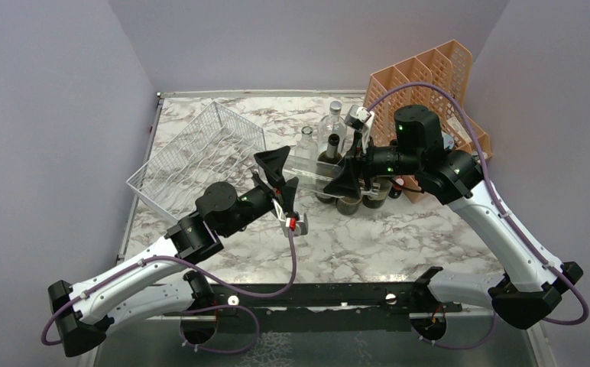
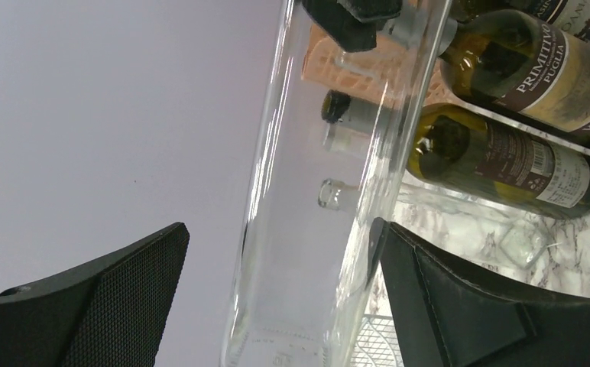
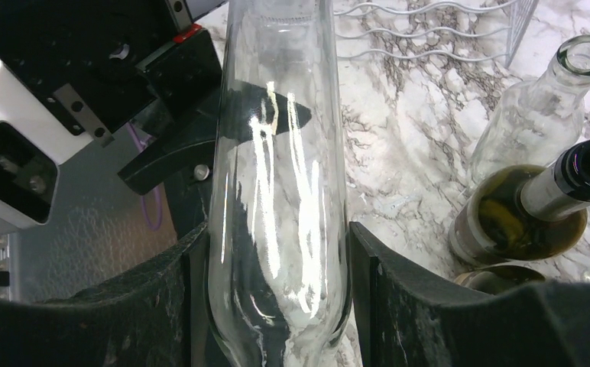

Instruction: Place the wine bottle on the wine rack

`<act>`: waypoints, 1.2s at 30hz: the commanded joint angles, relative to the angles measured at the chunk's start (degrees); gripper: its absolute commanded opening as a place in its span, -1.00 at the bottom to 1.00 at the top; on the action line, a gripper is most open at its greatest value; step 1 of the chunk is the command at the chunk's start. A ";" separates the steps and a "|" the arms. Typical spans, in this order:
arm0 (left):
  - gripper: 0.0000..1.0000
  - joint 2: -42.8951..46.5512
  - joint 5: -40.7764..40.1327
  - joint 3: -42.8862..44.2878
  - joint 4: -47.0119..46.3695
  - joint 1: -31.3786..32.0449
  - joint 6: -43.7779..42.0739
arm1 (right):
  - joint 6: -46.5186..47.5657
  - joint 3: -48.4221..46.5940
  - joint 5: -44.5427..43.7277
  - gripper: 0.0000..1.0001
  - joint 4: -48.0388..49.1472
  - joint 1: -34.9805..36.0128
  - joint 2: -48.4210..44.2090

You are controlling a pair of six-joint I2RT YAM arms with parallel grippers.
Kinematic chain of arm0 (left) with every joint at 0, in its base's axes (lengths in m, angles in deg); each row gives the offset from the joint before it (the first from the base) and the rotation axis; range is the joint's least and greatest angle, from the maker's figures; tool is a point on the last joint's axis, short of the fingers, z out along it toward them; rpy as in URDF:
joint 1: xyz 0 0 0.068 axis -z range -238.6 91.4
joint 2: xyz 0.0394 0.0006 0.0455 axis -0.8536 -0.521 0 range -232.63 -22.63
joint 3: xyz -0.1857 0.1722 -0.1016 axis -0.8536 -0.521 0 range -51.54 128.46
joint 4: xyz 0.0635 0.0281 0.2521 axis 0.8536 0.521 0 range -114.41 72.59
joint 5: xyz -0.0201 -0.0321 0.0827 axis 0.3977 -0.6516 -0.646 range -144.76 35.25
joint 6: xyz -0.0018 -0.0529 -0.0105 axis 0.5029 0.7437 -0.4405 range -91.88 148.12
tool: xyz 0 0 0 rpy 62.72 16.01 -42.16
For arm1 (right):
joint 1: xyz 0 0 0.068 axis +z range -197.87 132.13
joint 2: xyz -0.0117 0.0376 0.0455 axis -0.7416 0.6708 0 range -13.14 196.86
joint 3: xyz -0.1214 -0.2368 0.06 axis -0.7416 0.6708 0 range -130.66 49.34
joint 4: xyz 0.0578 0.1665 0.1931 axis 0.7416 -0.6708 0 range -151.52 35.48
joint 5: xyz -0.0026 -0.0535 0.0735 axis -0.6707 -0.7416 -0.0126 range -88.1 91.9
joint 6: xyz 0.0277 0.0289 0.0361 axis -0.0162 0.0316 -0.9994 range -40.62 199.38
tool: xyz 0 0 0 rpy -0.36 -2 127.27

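Observation:
A clear glass wine bottle (image 1: pixel 312 170) hangs level above the table between my two arms. My right gripper (image 1: pixel 349 164) is shut on it; in the right wrist view both black pads press the glass (image 3: pixel 277 153) at the gripper (image 3: pixel 277 231). My left gripper (image 1: pixel 282 174) is open around the bottle's other end (image 2: pixel 315 229). In the left wrist view one finger (image 2: pixel 429 290) sits close against the glass and the other (image 2: pixel 124 290) stands well apart. The white wire wine rack (image 1: pixel 200 149) lies at the table's back left, to the left of both grippers.
A peach perforated file holder (image 1: pixel 429 73) stands at the back right. Under and behind my right gripper stands a cluster of bottles: clear ones (image 1: pixel 332 126) and dark labelled ones (image 1: pixel 353 200). Side walls close in the table.

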 commanded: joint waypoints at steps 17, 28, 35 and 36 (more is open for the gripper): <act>0.99 16.45 -6.45 1.74 -0.66 0.01 36.29 | -7.97 6.30 -8.56 -0.98 18.18 2.81 2.91; 0.99 14.32 -30.45 18.20 13.17 -0.04 64.63 | -8.89 13.93 -24.16 -0.98 27.23 17.83 7.91; 0.98 12.95 -38.23 20.53 16.54 -0.04 71.06 | -7.72 19.65 -31.79 -0.98 37.09 20.80 12.87; 0.99 12.83 -38.75 20.55 16.38 -0.04 71.34 | -7.44 19.88 -32.80 -0.98 37.98 20.90 14.04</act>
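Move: The right hand holds the clear wine bottle; the wire rack's middle is some 40 cm to its left, 24 cm ahead and 27 cm below. The left green bottle stands about 16 cm ahead, 3 cm left and 15 cm below the right hand. From the open left hand, around the bottle's base end, the held bottle's middle is roughly 11 cm right and level; the rack is 22 cm ahead, 27 cm left and 27 cm below. Right hand carries the gripped bottle 14 cm down and leftward towards the rack; open left backs off left, up, rolling. ##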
